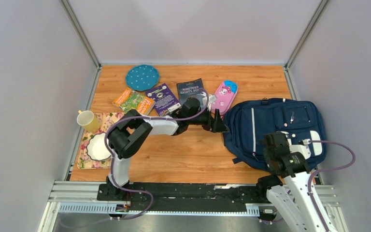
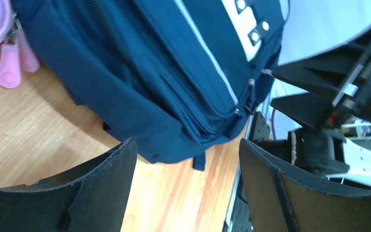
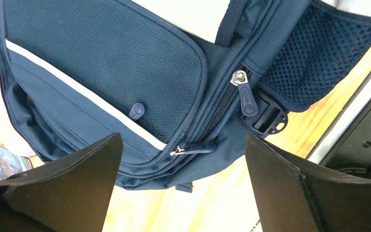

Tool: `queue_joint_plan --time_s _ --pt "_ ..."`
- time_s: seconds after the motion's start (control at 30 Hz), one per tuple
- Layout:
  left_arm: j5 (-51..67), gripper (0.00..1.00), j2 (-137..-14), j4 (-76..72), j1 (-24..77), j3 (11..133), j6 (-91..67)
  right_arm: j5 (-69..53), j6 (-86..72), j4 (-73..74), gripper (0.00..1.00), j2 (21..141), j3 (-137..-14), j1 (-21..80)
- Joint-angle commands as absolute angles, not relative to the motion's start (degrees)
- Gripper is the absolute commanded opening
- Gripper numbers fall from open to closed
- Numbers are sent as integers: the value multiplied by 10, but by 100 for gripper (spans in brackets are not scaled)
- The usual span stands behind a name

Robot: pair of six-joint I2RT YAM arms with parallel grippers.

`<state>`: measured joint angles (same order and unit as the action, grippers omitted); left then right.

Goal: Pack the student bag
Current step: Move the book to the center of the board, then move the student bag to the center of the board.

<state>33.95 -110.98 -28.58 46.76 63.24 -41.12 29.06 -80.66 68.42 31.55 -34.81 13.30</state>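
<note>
The student bag (image 1: 275, 128), a navy backpack with a thin light stripe, lies flat at the right of the wooden table with its zips shut. My left gripper (image 1: 221, 126) hovers just off the bag's left edge, jaws wide open and empty. In the left wrist view the bag (image 2: 164, 72) lies beyond the left gripper (image 2: 187, 141), with bare wood between the fingers. My right gripper (image 1: 272, 141) hangs over the bag's near edge, open and empty. In the right wrist view three zip pulls (image 3: 245, 96) show on the bag (image 3: 106, 63), past the right gripper (image 3: 183, 136).
A pink pencil case (image 1: 224, 95) lies by the bag's upper left corner. Three books (image 1: 163, 98) and a teal plate (image 1: 142, 77) sit at the back. A yellow mug (image 1: 88, 120) and a white dish (image 1: 98, 146) rest on a floral mat (image 1: 89, 162) at left.
</note>
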Motion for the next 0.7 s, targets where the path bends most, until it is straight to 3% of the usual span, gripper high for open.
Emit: queue_joint_plan --time_s 0.0,0.17,0.5,0.6,0.63,0.67 --pt "307 85 -1182 -341 463 663 -494 321 -785 701 100 303 -383 134" --pt "267 85 -1220 -291 479 712 -485 321 -770 700 100 278 -392 134" --pt "282 85 -1281 -346 495 759 -548 317 -755 668 100 252 -375 134" --pt "287 70 -1292 -361 496 753 -565 300 -735 650 100 261 -375 134" --pt "290 52 -1293 -370 497 742 -569 297 -730 645 100 262 -374 134" --pt "291 41 -1293 -386 496 736 -575 295 -729 642 100 263 -374 133"
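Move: The backpack's left edge lies some 6 cm to the left hand's right, 3 cm ahead and roughly 8 cm below it. The pencil case stands about 17 cm ahead and 4 cm right of that hand, the Nineteen Eighty-Four book about 17 cm ahead and 11 cm left, both roughly 10 cm lower. From the right hand, the same edge is around 22 cm left, 13 cm ahead and 5 cm lower. The backpack's left edge comes between the left hand's open fingers: they sink about 7 cm with a slight push forward, then bob up a little, reach some 3 cm farther right and settle down again. The wrist turns about 15 degrees on the way, and only at the end do the fingers begin to close, pinching the fabric. The right hand rises some 2.5 cm over the bag, open. ##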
